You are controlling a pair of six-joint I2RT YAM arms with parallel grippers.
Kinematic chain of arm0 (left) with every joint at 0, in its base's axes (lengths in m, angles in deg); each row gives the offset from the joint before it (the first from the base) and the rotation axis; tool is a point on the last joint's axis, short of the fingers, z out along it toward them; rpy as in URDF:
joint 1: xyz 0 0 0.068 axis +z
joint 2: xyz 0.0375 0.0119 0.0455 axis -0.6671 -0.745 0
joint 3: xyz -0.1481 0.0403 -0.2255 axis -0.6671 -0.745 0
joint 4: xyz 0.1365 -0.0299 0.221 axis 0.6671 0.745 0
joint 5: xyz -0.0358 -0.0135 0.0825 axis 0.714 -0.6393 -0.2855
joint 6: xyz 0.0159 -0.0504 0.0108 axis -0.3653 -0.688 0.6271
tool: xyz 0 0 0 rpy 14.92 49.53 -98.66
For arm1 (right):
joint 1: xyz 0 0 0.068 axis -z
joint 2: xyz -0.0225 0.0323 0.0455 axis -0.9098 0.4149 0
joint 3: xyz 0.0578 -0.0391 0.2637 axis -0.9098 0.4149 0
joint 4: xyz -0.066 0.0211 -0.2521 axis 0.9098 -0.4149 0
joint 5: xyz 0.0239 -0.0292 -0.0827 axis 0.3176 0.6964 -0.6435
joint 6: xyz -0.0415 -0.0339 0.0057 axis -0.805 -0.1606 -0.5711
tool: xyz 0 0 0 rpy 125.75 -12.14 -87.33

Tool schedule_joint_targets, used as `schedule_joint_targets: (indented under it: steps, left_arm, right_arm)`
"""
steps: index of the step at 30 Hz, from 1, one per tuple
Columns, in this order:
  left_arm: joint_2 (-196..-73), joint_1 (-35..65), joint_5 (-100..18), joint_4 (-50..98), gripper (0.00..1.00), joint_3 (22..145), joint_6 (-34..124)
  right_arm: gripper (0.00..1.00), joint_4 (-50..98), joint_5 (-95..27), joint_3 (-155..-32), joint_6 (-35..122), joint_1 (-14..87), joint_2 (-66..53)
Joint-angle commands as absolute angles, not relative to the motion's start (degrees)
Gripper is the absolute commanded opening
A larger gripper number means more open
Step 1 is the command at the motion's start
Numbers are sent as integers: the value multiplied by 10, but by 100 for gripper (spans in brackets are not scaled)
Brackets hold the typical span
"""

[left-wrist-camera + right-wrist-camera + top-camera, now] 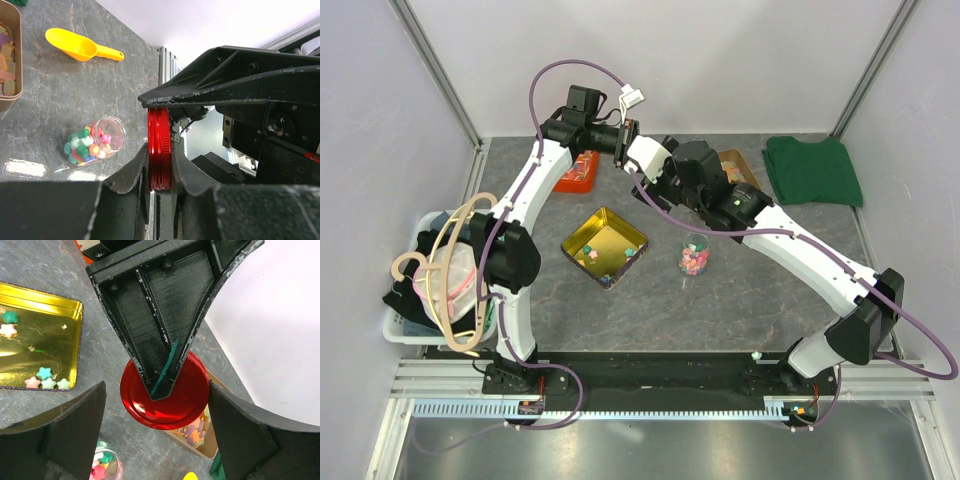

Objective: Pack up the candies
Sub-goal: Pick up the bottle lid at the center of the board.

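The candies (86, 146), small and in mixed colours, fill a clear open jar (695, 258) standing on the table right of centre. Its round red lid (160, 150) is held on edge in the air, with my left gripper (160, 162) shut on its two faces. My right gripper (156, 386) faces that lid (167, 405) with one finger on each side of its rim. It is open, with a gap on the left side. In the top view both grippers meet at the back of the table, the left gripper (623, 135) and the right gripper (646, 160).
A gold tin (582, 240) with a few star sweets sits left of the jar. An orange-red tray (578, 175) and a brown tray (734, 160) stand at the back. A yellow scoop (80, 46), a green cloth (812, 170) and a white basket (400, 330) with hangers are around.
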State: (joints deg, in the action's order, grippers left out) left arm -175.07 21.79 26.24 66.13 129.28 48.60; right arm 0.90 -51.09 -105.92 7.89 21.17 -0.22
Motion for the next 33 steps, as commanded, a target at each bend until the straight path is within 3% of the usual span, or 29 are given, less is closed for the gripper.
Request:
schedule_joint_targets:
  steps: [1, 9, 11, 17, 19, 22, 23, 25, 33]
  left_arm:
    - [-1731, 217, 281, 647, 7, 1306, 467]
    - [-1730, 218, 282, 646, 7, 1304, 467]
    - [-1730, 217, 281, 646, 7, 1304, 467]
    - [-1733, 217, 280, 647, 8, 1304, 467]
    - [-1733, 217, 280, 647, 16, 1303, 468]
    - [-1734, 217, 277, 647, 35, 1304, 470]
    - [-1733, 218, 274, 647, 46, 1305, 470]
    - [-1735, 222, 272, 646, 57, 1305, 471]
    - [-1744, 273, 240, 648, 80, 1305, 488]
  right_arm:
    - [86, 22, -515, -1073, 77, 207, -11]
    - [70, 21, -519, -1071, 69, 207, -14]
    - [59, 20, -515, -1069, 69, 207, -15]
    - [50, 13, -510, -1074, 69, 207, -15]
    - [49, 13, -510, -1073, 69, 207, -15]
    - [48, 10, -509, -1071, 69, 206, -17]
    - [48, 10, -509, -1069, 69, 206, -18]
    - [48, 7, -509, -1066, 69, 206, -21]
    - [48, -3, -520, -1035, 64, 207, -51]
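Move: The red lid is already pinched in the left hand, its middle about 1 cm to the right of that hand's point. It also lies within about 1 cm ahead and 1 cm to the left of the right hand's point, between that hand's parted fingers. From the right hand, the candy bottle stands some 12 cm back, 13 cm right; the gold tray 10 cm back, 8 cm left; the brown box about 5 cm ahead, 19 cm right; all roughly 25 to 30 cm lower. Closing almost in place, the right hand brings its fingers in by about a fifth of their range until they pinch the lid by opposite sides of its rim, and it keeps that grip. Only then do the left fingers spread wide and let go of the lid's faces, the hand easing off forward and left by some 1.5 cm. ##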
